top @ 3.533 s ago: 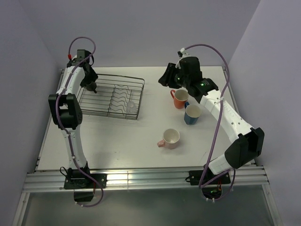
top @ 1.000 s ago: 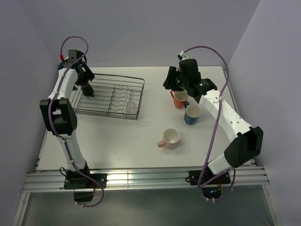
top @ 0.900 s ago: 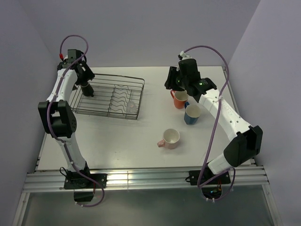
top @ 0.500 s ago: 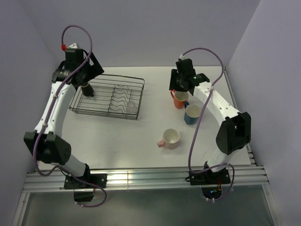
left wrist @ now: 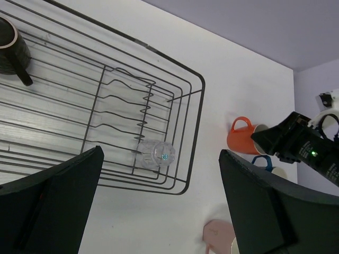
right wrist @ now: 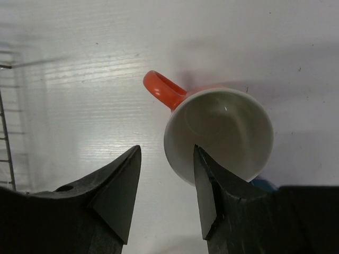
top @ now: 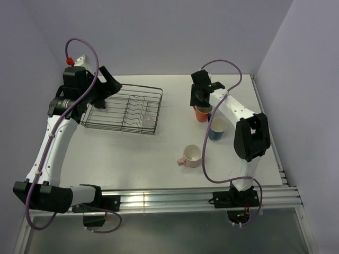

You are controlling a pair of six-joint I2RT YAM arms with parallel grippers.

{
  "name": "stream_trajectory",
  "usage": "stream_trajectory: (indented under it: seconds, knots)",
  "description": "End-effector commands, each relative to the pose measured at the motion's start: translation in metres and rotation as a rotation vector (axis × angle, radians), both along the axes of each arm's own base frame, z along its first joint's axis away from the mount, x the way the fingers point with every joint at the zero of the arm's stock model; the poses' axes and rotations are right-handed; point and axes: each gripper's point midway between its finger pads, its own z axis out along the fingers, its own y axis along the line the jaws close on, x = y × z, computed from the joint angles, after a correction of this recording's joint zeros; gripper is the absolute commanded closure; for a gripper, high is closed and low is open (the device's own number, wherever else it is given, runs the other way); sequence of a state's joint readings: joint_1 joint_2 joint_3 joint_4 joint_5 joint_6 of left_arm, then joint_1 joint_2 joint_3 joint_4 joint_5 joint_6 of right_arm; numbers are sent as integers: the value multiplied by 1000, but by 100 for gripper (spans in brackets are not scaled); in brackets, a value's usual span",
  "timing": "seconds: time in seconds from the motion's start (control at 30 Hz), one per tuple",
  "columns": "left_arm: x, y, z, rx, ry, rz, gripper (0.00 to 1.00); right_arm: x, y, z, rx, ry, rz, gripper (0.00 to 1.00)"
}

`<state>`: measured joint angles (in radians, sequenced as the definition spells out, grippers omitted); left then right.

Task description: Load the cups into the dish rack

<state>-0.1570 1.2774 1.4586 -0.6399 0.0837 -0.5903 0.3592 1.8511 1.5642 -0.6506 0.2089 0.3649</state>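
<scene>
The dish rack (top: 133,87) stands at the back left. A dark brown cup (left wrist: 10,51) sits at its left end and a clear glass cup (left wrist: 156,153) at its front right corner. The orange cup (right wrist: 220,132), blue cup (top: 216,128) and pink cup (top: 192,155) stand upright on the table. My left gripper (top: 105,84) hangs open high over the rack's left end, holding nothing. The right gripper (right wrist: 167,148) is open just above the orange cup. One finger is over the cup's mouth and the other outside its rim, beside the handle (right wrist: 161,90).
In the right wrist view the blue cup (right wrist: 262,183) stands close against the orange one. The pink cup (left wrist: 220,238) stands alone nearer the front. Purple walls close in the table (top: 132,159) at the back and both sides.
The left gripper has lifted up and away from the dark brown cup, which stays in the rack. The right arm has folded in, and its gripper has settled over the orange cup's rim.
</scene>
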Motion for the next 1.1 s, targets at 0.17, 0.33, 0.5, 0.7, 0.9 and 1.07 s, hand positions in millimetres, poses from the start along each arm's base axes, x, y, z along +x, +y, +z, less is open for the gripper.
stream_trajectory:
  seconds: [0.17, 0.33, 0.5, 0.7, 0.9, 1.07]
  knots:
    - [-13, -8, 27, -27, -100, -59, 2, 10, -6, -12, -38, 8, -29, 51]
    - [-17, -8, 22, -25, -95, -57, 2, 10, -7, -24, -53, 31, -29, 57]
    - [-17, -9, 19, -30, -91, -62, 2, 9, -8, -28, -57, 39, -24, 62]
    - [-17, -12, 11, -40, -83, -74, 3, 8, -6, -30, -60, 47, -12, 82]
    - [-16, -17, 7, -57, -82, -98, 4, 9, -6, -16, -53, 22, -12, 100]
    - [-15, -28, 9, -94, -95, -148, 4, 19, -10, 52, -51, -94, -34, 100]
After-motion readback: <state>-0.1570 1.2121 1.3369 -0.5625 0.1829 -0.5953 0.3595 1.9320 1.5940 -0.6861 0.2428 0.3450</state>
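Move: The orange cup's middle lies about 3 cm right of the right hand, level with it fore and aft, and some 8 cm below. The blue cup is roughly 7 cm nearer the base than this hand and 9 cm to its right; the pink cup stands about 20 cm back and 3 cm left, and the dish rack's middle some 34 cm left, level. From the left hand the orange cup is roughly 36 cm right, 7 cm ahead and 28 cm down. The right hand pinches the orange cup's left wall at the rim, beside the handle: half-open, it first sinks about 3.5 cm straight down, one finger inside the cup and the other outside, then stays there and shuts almost fully on the wall, starting to ease up by half a centimetre. The left hand, empty and wide open, drifts some 2 cm back, right and down. ##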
